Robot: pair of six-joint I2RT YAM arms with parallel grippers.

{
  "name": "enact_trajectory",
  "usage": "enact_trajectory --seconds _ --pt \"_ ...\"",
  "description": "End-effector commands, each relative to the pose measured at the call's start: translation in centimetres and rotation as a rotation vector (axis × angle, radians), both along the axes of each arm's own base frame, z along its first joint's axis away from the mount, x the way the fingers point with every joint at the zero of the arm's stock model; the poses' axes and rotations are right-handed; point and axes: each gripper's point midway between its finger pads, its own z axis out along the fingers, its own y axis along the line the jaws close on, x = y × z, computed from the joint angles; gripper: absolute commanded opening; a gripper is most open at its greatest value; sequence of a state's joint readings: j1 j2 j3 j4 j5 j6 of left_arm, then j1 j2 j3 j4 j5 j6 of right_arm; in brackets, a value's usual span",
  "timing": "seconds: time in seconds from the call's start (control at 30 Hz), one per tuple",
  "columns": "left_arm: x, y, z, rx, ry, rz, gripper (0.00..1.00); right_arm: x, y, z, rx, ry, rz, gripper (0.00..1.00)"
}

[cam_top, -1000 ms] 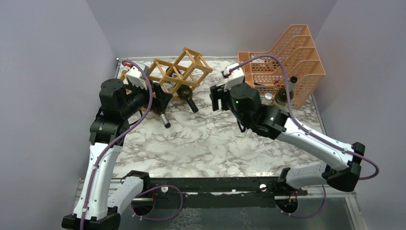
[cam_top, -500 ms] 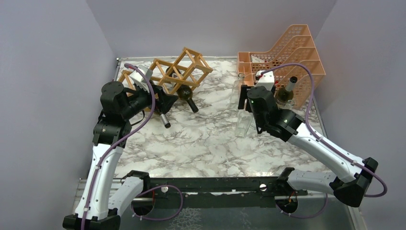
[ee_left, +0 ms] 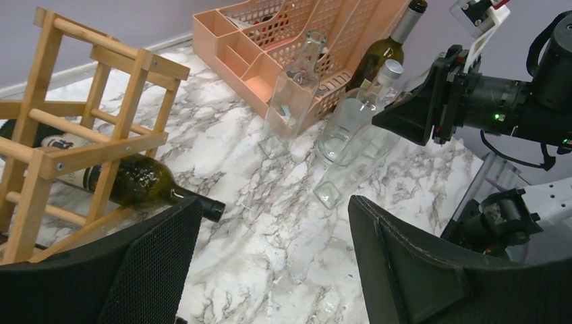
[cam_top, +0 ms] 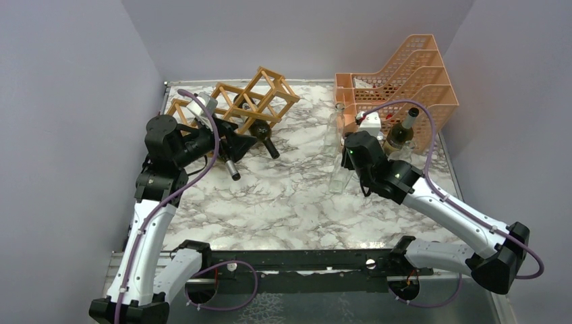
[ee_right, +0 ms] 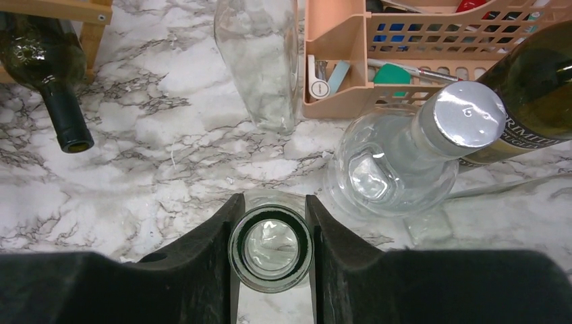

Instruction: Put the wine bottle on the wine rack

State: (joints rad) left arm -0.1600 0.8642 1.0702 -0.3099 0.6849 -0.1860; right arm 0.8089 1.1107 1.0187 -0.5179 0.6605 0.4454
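A clear glass wine bottle stands upright on the marble table, right of centre, and its body shows in the top view. My right gripper is shut on its neck from above, one finger on each side of the open mouth. The wooden lattice wine rack stands at the back left with a dark green bottle lying in a lower cell, neck pointing out. My left gripper hovers in front of the rack, open, with only bare marble between its fingers.
A peach mesh organiser stands at the back right. Beside it are an upright green wine bottle, a round clear bottle with a silver cap and another clear bottle. A grey-capped bottle neck pokes out below the left gripper.
The right arm swung from the table's middle to the right, came down over the clear bottle and shut on its neck. The left gripper shifted slightly by the rack.
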Motion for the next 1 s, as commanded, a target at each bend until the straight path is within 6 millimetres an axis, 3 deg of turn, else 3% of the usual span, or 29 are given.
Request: enact_trajectory --seconds 0.0,0.2,0.57,0.67,0.97 --pt "-0.6 -1.3 -0.4 -0.049 0.031 -0.072 0.84 -0.2 -0.3 0.3 0.001 -0.013 0.013 0.21" --pt "-0.4 -3.4 -2.7 -0.087 0.107 -0.105 0.84 -0.6 0.7 1.8 -0.006 -0.045 0.134 0.1" --pt "-1.2 -11.5 -7.0 -0.036 0.055 -0.197 0.84 -3.7 4.3 3.3 0.134 -0.034 0.4 0.06" --pt "-2.1 -13.2 -9.2 0.017 0.009 -0.231 0.84 -4.1 5.2 3.9 0.188 -0.044 0.439 0.05" --pt "-4.1 -16.0 -14.0 0.105 -0.076 -0.363 0.86 -4.8 7.0 6.4 0.318 -0.071 0.497 0.04"
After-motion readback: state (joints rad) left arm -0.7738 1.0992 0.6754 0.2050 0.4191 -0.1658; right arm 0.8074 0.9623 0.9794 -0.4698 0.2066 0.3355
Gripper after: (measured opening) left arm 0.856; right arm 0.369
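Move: From the left gripper, the clear bottle's middle is about 27 cm to the right, 2 cm ahead and 25 cm down; the right fingers already grip its neck, its middle some 12 cm below them, 1 cm back and 1 cm left. The square glass bottle stands roughly 11 cm beyond the clear bottle and 3 cm left of it, the glass jar about 8 cm beyond and 9 cm right of it. Bring the open left gripper about 15 cm right and as far down, drawing it back some 5 cm, towards the clear bottle's body while turning it clockwise. After a brief hold, carry the bottle by its neck in the closed right gripper some 5 cm back and 5 cm left, rising slightly and turning about 25 degrees counter-clockwise to meet it. ##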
